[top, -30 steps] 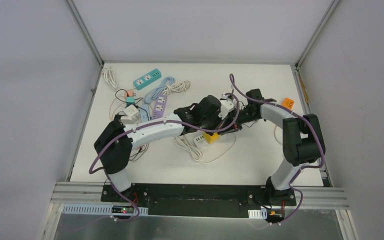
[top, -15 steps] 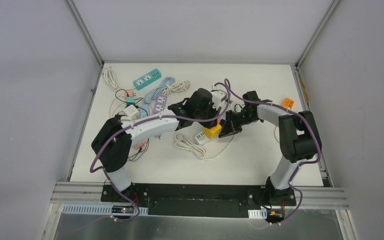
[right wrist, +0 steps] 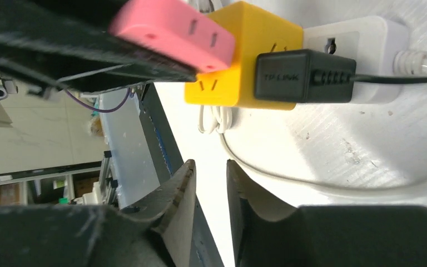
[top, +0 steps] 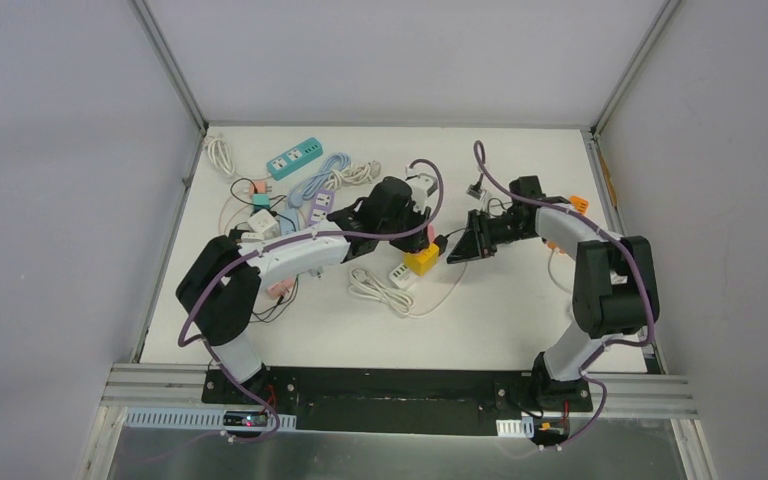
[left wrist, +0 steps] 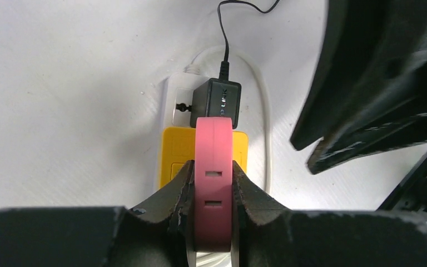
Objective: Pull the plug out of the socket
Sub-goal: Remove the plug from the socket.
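Note:
My left gripper [left wrist: 213, 167] is shut on a pink plug [left wrist: 214, 144], which sits on a yellow cube socket [left wrist: 175, 150]. In the right wrist view the pink plug [right wrist: 172, 33] looks seated on the yellow socket [right wrist: 244, 61]. The cube sits on a white power strip [left wrist: 177, 97], and a black adapter [left wrist: 216, 103] is plugged in beside it. My right gripper [right wrist: 210, 164] stands slightly open and empty, a little to the right of the socket [top: 421, 260]. From above, the left gripper [top: 425, 235] and right gripper [top: 457, 250] face each other.
A coiled white cable [top: 378, 290] lies in front of the socket. A teal strip [top: 293, 158], a purple strip [top: 320, 208] and several small adapters lie at the back left. An orange block [top: 575, 205] sits by the right arm.
My right gripper has opened and backed away to the right of the socket. The left gripper has moved slightly toward the back of the table, still gripping the pink plug.

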Tool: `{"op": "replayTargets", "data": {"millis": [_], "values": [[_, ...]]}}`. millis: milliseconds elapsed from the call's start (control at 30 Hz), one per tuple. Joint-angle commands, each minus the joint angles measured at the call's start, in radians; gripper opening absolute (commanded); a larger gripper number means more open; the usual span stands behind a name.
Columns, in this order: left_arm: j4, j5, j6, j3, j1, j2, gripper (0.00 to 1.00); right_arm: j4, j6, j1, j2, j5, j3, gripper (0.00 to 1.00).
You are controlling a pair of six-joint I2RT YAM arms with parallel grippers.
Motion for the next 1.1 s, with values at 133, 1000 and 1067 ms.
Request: {"op": "replayTargets", "data": {"millis": [133, 1000, 1067], "values": [[0.074, 0.004, -0.212, -0.050, 0.040, -0.042, 0.00, 0.100, -0.104, 0.002, -0.169, -0.045, -0.043, 0.31], [0.058, 0.006, -0.297, -0.082, 0.043, -0.060, 0.00, 0.418, -0.443, 0.201, -0.219, 0.232, -0.160, 0.06], [0.059, 0.005, -0.295, -0.077, 0.044, -0.063, 0.00, 0.361, -0.505, 0.201, -0.218, 0.248, -0.160, 0.05]]}}
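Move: The pink plug, already in the left fingers, lies from the right hand about 4 cm ahead, 5 cm to its left and 3 cm higher. The yellow plug under it sits some 6 cm left of the right hand, 1 cm ahead and 1 cm lower; the black plug about 3 cm ahead, 2 cm left and 2 cm lower. From the left hand, the yellow plug is about 3 cm back, 1 cm left and 4 cm down. The right fingertips arrive at the seam between the pink and yellow plugs, seeming to touch there, after rising about 3 cm, then swinging left and forward some 4 cm each while sinking again. The hand rolls about 50 degrees, its top leaning back, and its fingers close nearly shut. The left hand keeps its grip on the pink plug almost in place, turning about 15 degrees. ##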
